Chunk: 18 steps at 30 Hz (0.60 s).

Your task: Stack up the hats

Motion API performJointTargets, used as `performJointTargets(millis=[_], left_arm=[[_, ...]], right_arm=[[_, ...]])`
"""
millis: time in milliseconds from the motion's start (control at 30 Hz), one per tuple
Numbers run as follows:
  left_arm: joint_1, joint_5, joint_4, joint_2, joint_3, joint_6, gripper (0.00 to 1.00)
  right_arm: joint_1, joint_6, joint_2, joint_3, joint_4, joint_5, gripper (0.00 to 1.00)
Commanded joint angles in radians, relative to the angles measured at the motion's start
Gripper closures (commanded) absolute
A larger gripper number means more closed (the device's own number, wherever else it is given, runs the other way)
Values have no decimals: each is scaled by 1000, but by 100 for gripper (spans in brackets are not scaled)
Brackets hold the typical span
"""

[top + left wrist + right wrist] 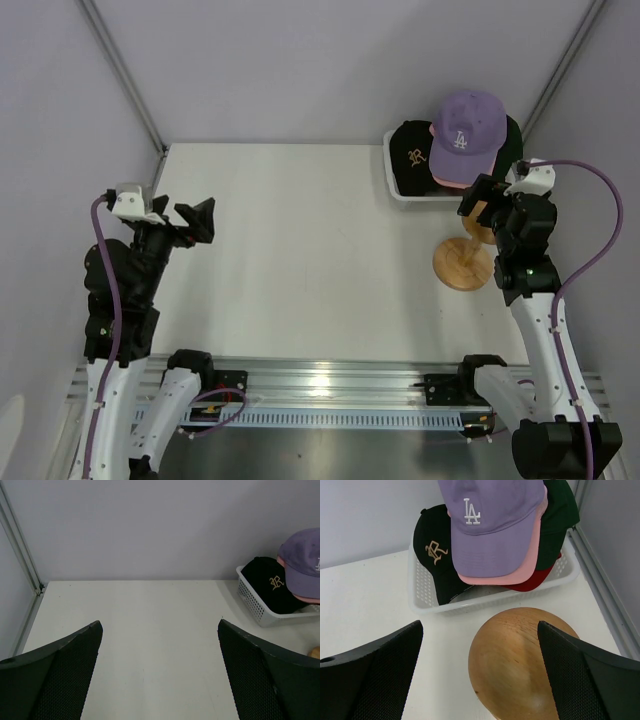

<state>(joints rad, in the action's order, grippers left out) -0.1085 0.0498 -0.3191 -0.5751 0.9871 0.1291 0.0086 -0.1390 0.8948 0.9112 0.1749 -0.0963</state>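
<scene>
A white mesh basket (400, 190) at the back right holds the hats. A purple cap (468, 125) with a white LA logo lies on top, over a pink cap (520, 572), a red cap (535, 581) and a dark green cap (557, 515). A black cap (412, 158) with a gold logo lies at the basket's left. No white cap shows. My right gripper (488, 200) is open and empty, hovering over the round wooden stand (520, 665), just near of the basket. My left gripper (195, 222) is open and empty at the left, far from the hats.
The wooden stand's round base (463, 263) sits on the table in front of the basket. Grey walls and a metal post (125, 75) bound the table. The basket and caps also show at the right of the left wrist view (260, 611).
</scene>
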Motion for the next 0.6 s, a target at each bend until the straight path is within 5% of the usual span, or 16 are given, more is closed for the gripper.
performJointTargets(millis=[0,267,567], left_arm=[[1,41,-31,-2,7,-20,0],[1,163,11,84,-74,-54,1],[0,91,17,127,-114,-29,0]], right_arm=[[2,-7,-16,-3,-8,-23,1],[-31,-114,-22,8,37,-190,0],[-176,-130,71,0,77,-10,0]])
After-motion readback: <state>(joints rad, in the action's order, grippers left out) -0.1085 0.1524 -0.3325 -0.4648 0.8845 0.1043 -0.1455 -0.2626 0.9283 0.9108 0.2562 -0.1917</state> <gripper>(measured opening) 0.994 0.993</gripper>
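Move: The purple cap on top of the hats in the basket lies about 26 cm ahead of the right hand, 3 cm to its right and 14 cm lower. The wooden stand's head is about 12 cm below this hand, 4 cm back and 2 cm right. In the basket, the black cap sits some 14 cm to the left of the purple one and the green cap about 12 cm to its right. From the left hand, the purple cap is roughly 37 cm ahead, 65 cm right and 24 cm below. Still empty and touching nothing, the open right hand swings about 6 cm to its right above the wooden stand's head, slowly at first and then faster, sinking some 3 cm late on while it turns about 15 degrees clockwise. The left hand, open too, eases down 2–3 cm and back 2 cm, with a slight drift right. ##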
